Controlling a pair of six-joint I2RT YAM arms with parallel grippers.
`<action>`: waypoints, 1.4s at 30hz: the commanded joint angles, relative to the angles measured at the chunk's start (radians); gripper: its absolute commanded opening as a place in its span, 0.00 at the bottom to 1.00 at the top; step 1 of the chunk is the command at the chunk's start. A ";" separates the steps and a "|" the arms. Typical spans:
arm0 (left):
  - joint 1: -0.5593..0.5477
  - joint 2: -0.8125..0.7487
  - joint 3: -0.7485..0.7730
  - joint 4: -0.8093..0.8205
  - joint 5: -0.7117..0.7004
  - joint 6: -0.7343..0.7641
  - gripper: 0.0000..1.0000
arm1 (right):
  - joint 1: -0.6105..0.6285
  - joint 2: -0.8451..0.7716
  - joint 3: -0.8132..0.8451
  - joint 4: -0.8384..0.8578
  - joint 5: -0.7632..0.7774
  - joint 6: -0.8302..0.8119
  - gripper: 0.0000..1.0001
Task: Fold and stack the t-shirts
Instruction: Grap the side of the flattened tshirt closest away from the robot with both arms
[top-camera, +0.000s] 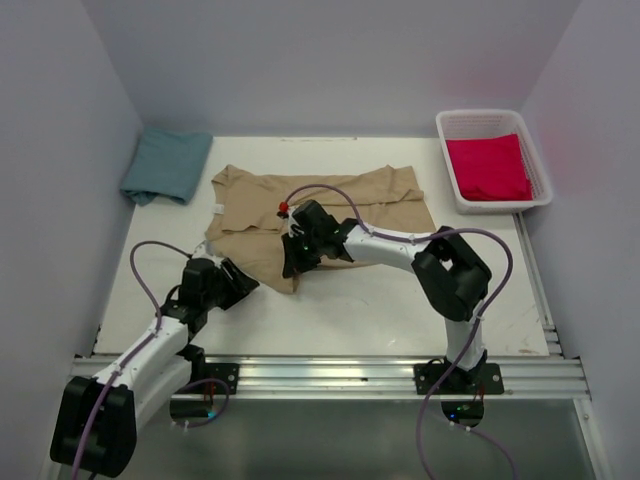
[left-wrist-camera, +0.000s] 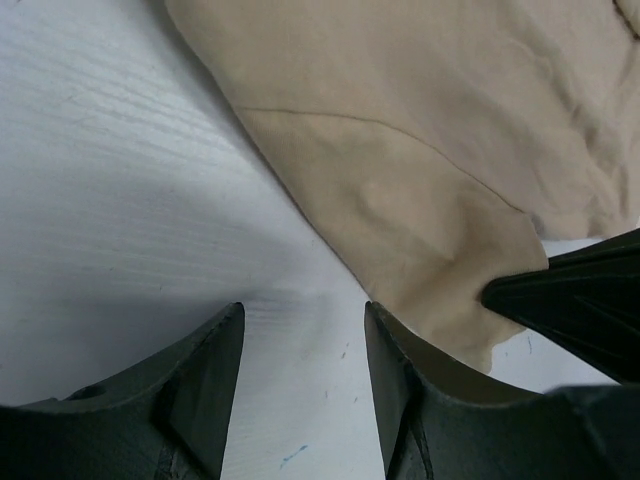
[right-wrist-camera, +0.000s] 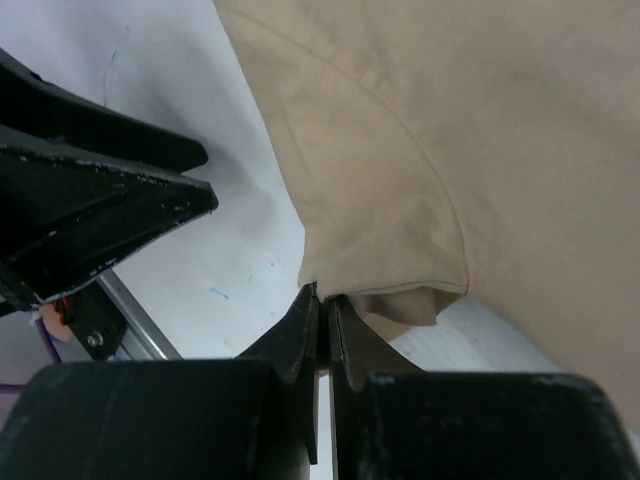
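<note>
The tan t-shirt (top-camera: 330, 200) lies partly folded mid-table, also seen in the left wrist view (left-wrist-camera: 430, 150) and the right wrist view (right-wrist-camera: 450, 130). My right gripper (top-camera: 292, 268) (right-wrist-camera: 322, 292) is shut on that shirt's near corner, pinching the hem at its fingertips. My left gripper (top-camera: 245, 283) (left-wrist-camera: 303, 310) stands open just left of the same corner, with bare table between its fingers and its right finger at the cloth's edge. A teal t-shirt (top-camera: 165, 167) lies folded at the back left. A red t-shirt (top-camera: 488, 167) lies folded in the basket.
A white slatted basket (top-camera: 480, 115) stands at the back right and holds the red shirt. Grey walls close the table on three sides. A metal rail (top-camera: 330, 375) runs along the near edge. The two grippers are close together at the shirt's corner.
</note>
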 joint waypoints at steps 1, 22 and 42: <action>-0.014 0.024 0.000 0.132 0.013 -0.011 0.55 | -0.014 -0.036 0.060 -0.007 0.082 -0.022 0.00; -0.084 0.177 0.067 0.261 0.001 -0.037 0.54 | -0.233 0.249 0.209 0.088 0.101 0.081 0.00; -0.409 0.644 0.348 0.363 -0.239 -0.167 0.54 | -0.252 0.221 0.092 0.174 0.065 0.082 0.00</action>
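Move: The right hand already pinches the near sleeve's end; the spot on the shirt where this goes is about 15 cm ahead of the right hand, 4 cm to its right and 5 cm lower. The folded far sleeve lies roughly 22 cm ahead and 8 cm left of the right hand. From the open left hand, the near sleeve's end is some 11 cm to the right, about level ahead and 1 cm higher, and the white tag about 20 cm ahead, 6 cm left, 2 cm lower. Forward in a quick low arc, the right hand carries the pinched end of the near sleeve about 15 cm in over the shirt, a little to the right, sinking on the way and turning some 20 degrees clockwise, then stays there with its grip kept. The left hand, fingers still open, eases forward, then sweeps about 12 cm right along the near side towards the sleeve, low over the table. ##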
